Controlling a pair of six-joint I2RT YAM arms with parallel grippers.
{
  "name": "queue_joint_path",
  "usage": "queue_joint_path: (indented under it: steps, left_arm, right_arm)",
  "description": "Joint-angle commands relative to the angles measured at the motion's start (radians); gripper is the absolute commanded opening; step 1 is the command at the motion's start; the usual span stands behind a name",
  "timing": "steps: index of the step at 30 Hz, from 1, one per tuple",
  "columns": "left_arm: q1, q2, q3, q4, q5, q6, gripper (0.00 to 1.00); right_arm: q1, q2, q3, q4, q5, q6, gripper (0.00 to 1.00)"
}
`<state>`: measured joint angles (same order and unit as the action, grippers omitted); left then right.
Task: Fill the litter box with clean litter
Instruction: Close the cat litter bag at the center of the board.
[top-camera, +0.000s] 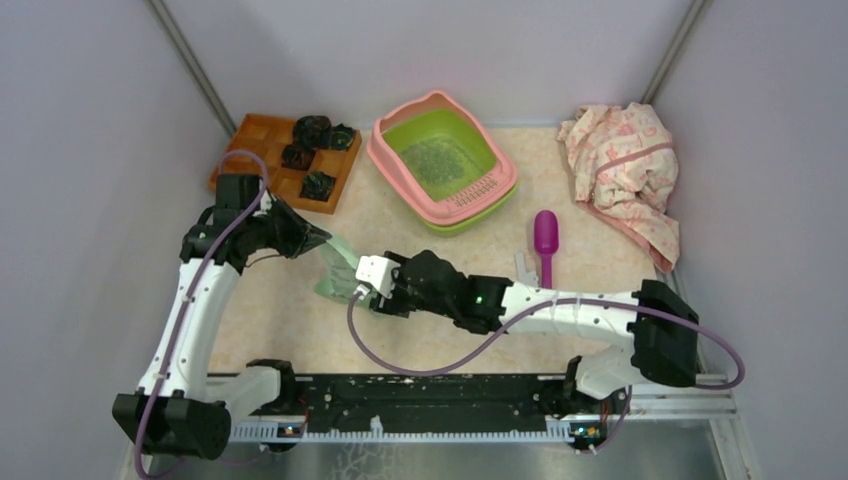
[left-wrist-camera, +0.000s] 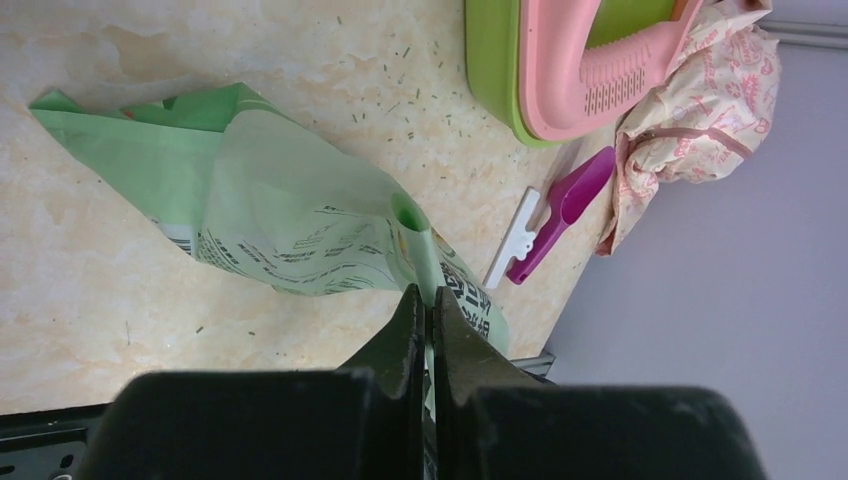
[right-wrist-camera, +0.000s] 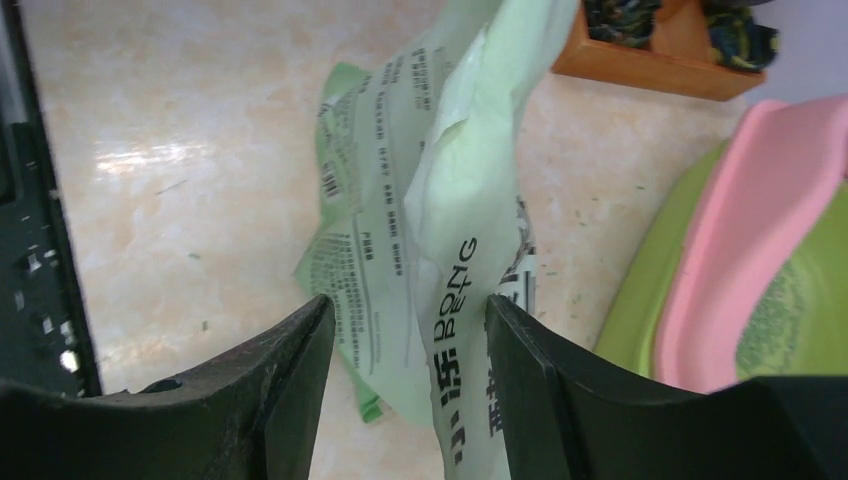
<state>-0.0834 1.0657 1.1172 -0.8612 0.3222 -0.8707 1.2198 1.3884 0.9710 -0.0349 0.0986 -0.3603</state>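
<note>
The litter box (top-camera: 480, 188), a lime green basin with a pink rim, stands at the back centre. A patch of dark litter (top-camera: 436, 160) lies inside it, also seen in the right wrist view as litter (right-wrist-camera: 775, 310). A pale green printed bag (top-camera: 335, 272) hangs limp between the arms. My left gripper (left-wrist-camera: 428, 300) is shut on a folded edge of the bag (left-wrist-camera: 290, 220). My right gripper (right-wrist-camera: 405, 320) is open, its fingers on either side of the bag (right-wrist-camera: 470, 200) without pinching it. Litter box (right-wrist-camera: 760, 200) sits to its right.
An orange-brown wooden tray (top-camera: 262, 140) with dark bundles stands at the back left. A purple scoop (top-camera: 545, 235) and a white clip (left-wrist-camera: 515, 240) lie right of centre. Crumpled floral cloth (top-camera: 625, 170) lies at the back right. Stray granules (left-wrist-camera: 400, 90) dot the table.
</note>
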Motion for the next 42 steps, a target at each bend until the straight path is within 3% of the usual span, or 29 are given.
queue_joint_path:
  steps: [1,11,16,19,22,25,28,30,32,37,42]
  left_arm:
    - [0.002,-0.008,0.054,0.010,-0.015,0.019,0.00]
    - [0.002,-0.029,0.046,0.001,0.011,0.027,0.00]
    - [0.002,-0.038,0.047,-0.004,0.015,0.033,0.00]
    - [0.002,-0.037,0.047,-0.003,0.026,0.036,0.00]
    - [0.002,-0.039,0.051,-0.012,0.018,0.044,0.00]
    - [0.002,-0.050,0.045,-0.018,0.009,0.048,0.00]
    - [0.002,-0.056,0.029,-0.013,0.020,0.048,0.01]
    - [0.002,-0.058,0.023,-0.010,0.027,0.046,0.13]
    - [0.002,-0.061,0.022,-0.007,0.030,0.048,0.36]
    - [0.002,-0.063,0.077,-0.014,0.037,0.073,0.79]
    - [0.004,-0.045,0.112,0.041,0.191,0.119,0.97]
  right_arm:
    - [0.028,0.042,0.008,0.164,0.245,-0.049,0.58]
    - [0.010,0.189,0.056,0.332,0.246,-0.056,0.56]
    - [0.006,0.213,0.047,0.458,0.281,-0.054,0.51]
    - [0.006,0.217,0.025,0.536,0.337,-0.075,0.34]
    - [0.007,0.215,-0.005,0.635,0.454,-0.137,0.00]
    - [0.011,0.225,-0.018,0.694,0.522,-0.266,0.00]
    - [0.038,0.247,-0.080,0.867,0.569,-0.485,0.00]
    - [0.052,0.256,-0.119,0.936,0.570,-0.568,0.00]
    - [0.069,0.280,-0.158,1.008,0.589,-0.637,0.00]
    - [0.151,0.410,-0.221,1.301,0.665,-0.897,0.00]
    - [0.194,0.637,-0.182,1.748,0.730,-1.225,0.00]
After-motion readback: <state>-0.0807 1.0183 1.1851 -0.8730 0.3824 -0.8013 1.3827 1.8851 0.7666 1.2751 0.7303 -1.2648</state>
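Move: The folded top of the cat litter bag is some 6 cm ahead of the open right hand and 3 cm to its left, about level; the bag's body lies about 4 cm ahead, 1 cm left and 10 cm below. From the right hand, the pink litter box is roughly 26 cm ahead and 13 cm right, the wooden tray 28 cm ahead and 18 cm left. From the left hand, already pinching the top's corner, that fold is about 6 cm right, 3 cm back and slightly lower. Forward and a little left, dipping and coming back up, the right hand travels about 6 cm to the bag's folded top and shuts its fingers on it. Keeping that pinch, it draws back 2 to 3 cm as the wrist rolls so its forward side turns up, some 50 degrees overall. The left hand holds its corner almost still meanwhile, then opens wide, lets go and rises about 3 cm. ##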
